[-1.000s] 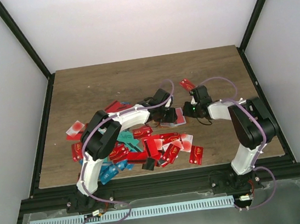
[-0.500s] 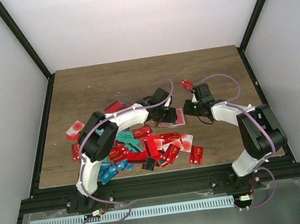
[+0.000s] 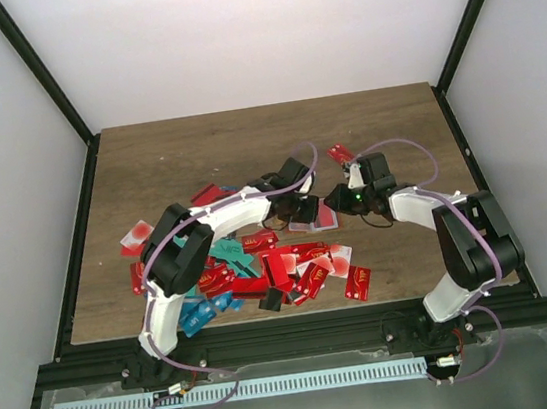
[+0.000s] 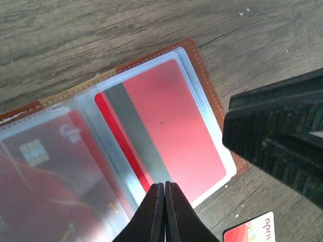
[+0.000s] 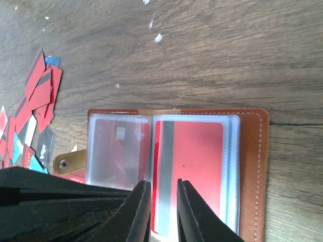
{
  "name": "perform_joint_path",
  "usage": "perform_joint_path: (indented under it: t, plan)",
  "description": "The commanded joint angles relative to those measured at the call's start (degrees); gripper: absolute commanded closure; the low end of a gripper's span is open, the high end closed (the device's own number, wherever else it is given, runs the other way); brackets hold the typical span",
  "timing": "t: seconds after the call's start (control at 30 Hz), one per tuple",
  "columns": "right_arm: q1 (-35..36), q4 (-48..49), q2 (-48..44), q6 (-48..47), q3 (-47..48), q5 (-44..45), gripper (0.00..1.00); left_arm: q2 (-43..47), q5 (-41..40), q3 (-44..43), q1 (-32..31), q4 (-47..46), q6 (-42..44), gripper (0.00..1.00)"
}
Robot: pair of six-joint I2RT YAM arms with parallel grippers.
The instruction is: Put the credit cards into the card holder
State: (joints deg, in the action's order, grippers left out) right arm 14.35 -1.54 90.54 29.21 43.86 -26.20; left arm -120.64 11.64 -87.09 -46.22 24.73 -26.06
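Observation:
The brown card holder (image 3: 318, 219) lies open on the table, its clear sleeves facing up. A red credit card (image 4: 171, 126) with a grey stripe sits in the right sleeve (image 5: 194, 161), and another with a chip (image 4: 40, 171) in the left sleeve. My left gripper (image 4: 165, 184) is shut, its tips together over the striped card's lower edge with nothing visible between them. My right gripper (image 5: 164, 189) hovers over the same card's stripe, jaws slightly apart and empty. The two grippers (image 3: 306, 205) (image 3: 338, 199) nearly meet over the holder.
A heap of loose red, teal and blue credit cards (image 3: 252, 268) spreads left and in front of the holder. Single red cards lie behind the right gripper (image 3: 340, 152) and at the front (image 3: 357, 282). The holder's snap tab (image 5: 68, 162) sticks out towards the heap.
The left jaws closed fully over the holder. The right jaws have parted slightly, and the right arm's elbow has swung to the right.

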Motion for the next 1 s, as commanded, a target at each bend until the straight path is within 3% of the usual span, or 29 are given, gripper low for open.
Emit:
perform_joint_path:
  t: [0.0, 0.27, 0.97]
  plan:
    - [-0.8, 2.1, 1.0, -0.1, -0.6, -4.4, 0.83, -1.5, -0.6, -2.3, 0.3, 0.5, 1.0, 0.96]
    - [-1.0, 2.3, 2.9, -0.1, -0.3, -4.7, 0.82, -4.0, -1.6, -3.4, 0.3, 0.8, 1.3, 0.96]
    - [-1.0, -0.2, 1.4, -0.9, -0.7, 2.4, 0.61, -6.7, -1.3, -1.9, 0.3, 0.1, 0.6, 0.96]
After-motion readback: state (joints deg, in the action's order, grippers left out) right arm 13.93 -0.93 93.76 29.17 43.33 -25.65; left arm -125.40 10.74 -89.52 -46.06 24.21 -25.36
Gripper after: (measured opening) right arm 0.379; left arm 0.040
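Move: Just under the closed left fingers lies the red card in the card holder's right-hand pocket, its middle about 3 cm below, 1 cm ahead and 3 cm to their right. The clear left page is centred some 2 cm ahead and 3 cm to their left. From the slightly open right fingers the same card lies about 5 cm below, 1 cm ahead and 2 cm left, and a loose red card some 14 cm ahead and 4 cm right, on the table. The left hand, fingers kept shut, edges forward barely 1 cm and then sinks about 2.5 cm, until its fingertips meet the exposed left edge of the red card, where they stay, resting on it. Meanwhile the right hand drops roughly 2.5 cm towards the right side of the same pocket, first drifting slightly left and then back right, and spreads its fingers from nearly shut to a bit over a third open. ##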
